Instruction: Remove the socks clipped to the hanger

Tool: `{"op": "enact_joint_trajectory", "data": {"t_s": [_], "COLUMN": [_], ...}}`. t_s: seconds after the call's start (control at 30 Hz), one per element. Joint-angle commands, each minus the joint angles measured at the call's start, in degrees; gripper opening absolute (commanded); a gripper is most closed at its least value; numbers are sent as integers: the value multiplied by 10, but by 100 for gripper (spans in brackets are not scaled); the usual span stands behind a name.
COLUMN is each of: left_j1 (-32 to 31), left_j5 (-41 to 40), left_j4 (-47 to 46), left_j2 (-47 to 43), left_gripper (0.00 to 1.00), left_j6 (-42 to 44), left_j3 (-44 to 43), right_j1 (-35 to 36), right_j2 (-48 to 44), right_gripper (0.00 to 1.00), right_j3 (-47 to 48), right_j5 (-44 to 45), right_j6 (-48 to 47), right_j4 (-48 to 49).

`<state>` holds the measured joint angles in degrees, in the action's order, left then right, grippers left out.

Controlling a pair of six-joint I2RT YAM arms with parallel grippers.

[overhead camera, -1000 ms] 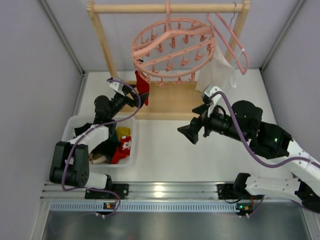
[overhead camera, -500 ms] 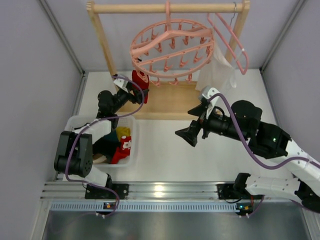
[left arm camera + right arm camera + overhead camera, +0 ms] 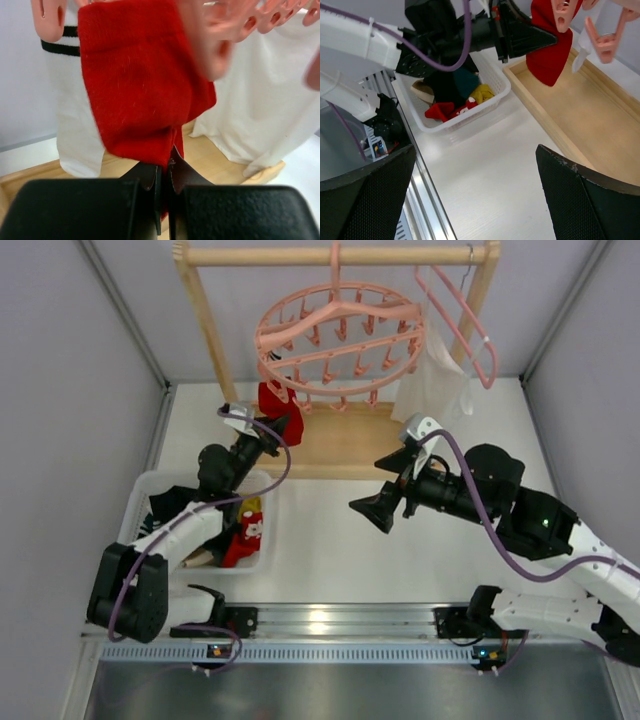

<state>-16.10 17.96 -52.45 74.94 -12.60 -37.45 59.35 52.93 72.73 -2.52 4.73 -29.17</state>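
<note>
The salmon-pink ring hanger (image 3: 340, 335) hangs from the wooden rail, its clips dangling. At its left edge a red sock (image 3: 273, 398) is clipped on and hangs down. My left gripper (image 3: 282, 426) reaches up from below and is shut on the sock's lower edge; the left wrist view shows the red sock (image 3: 140, 85) pinched between the closed jaws of the left gripper (image 3: 166, 166). Behind it hangs a white sock with black cuff stripes (image 3: 65, 105). My right gripper (image 3: 375, 510) hovers open over the table's middle, holding nothing, its camera on the red sock (image 3: 549, 55).
A white basket (image 3: 140, 502) at the left holds several loose socks (image 3: 451, 95). A large white cloth bag (image 3: 432, 380) and a plain pink clothes hanger (image 3: 462, 318) hang at the right of the rail. The rack's wooden base (image 3: 345, 445) lies under the ring.
My left gripper has closed on the red sock's lower edge after standing open beside it. The ring has swung slightly to the left. The right arm has barely moved.
</note>
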Motion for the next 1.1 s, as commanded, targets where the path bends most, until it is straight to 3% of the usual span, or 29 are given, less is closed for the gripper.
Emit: {"op": "enact_joint_trajectory", "data": {"t_s": [0.0, 0.07, 0.1, 0.23, 0.43, 0.7, 0.87, 1.07], "left_j1": [-80, -159, -184, -285, -443, -512, -539, -548], "left_j5": [-223, -285, -340, -435, -586, -710, -779, -784], "left_j4": [13, 30, 31, 31, 31, 30, 29, 28], "left_j2": [-65, -88, -95, -95, -18, 135, 225, 255], "left_gripper": [0, 0, 0, 0, 0, 0, 0, 0], "left_j6": [51, 101, 111, 151, 243, 320, 383, 389], "left_j3": [31, 40, 42, 40, -37, -189, -270, -297], "right_j1": [-1, -1, -1, -1, -2, -1, -2, -2], "right_j2": [-36, -52, -55, -56, -12, 104, 216, 304], "right_gripper": [99, 100, 99, 99, 100, 95, 83, 71], "right_j3": [1, 4, 7, 49, 143, 290, 379, 455], "right_j5": [22, 63, 76, 145, 271, 335, 350, 345], "right_j6": [15, 26, 33, 43, 40, 15, 7, -19], "right_j4": [46, 40, 35, 0, -63, -144, -214, -246]}}
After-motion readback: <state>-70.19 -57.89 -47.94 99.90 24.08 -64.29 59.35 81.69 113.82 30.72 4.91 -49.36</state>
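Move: Pinched low in the shut left fingers already, the red sock hangs from a hanger clip some 9 cm straight above them. The right gripper, where it is being brought, lies about 23 cm back, 18 cm to the right and 8 cm up; the striped sock hangs roughly 12 cm ahead, 3 cm left and 7 cm up. From the open right hand that same clip is about 23 cm ahead, 19 cm left and nearly level. Dragging the pinched red sock round the front of the hanger, the left hand draws back about 10 cm while sweeping some 20 cm right, turning counter-clockwise and rolling its left side up. The right hand rises and swings right, turning about 30 degrees clockwise, then pushes forward, back left and down towards the sock's clip, its fingers closing about a quarter. ##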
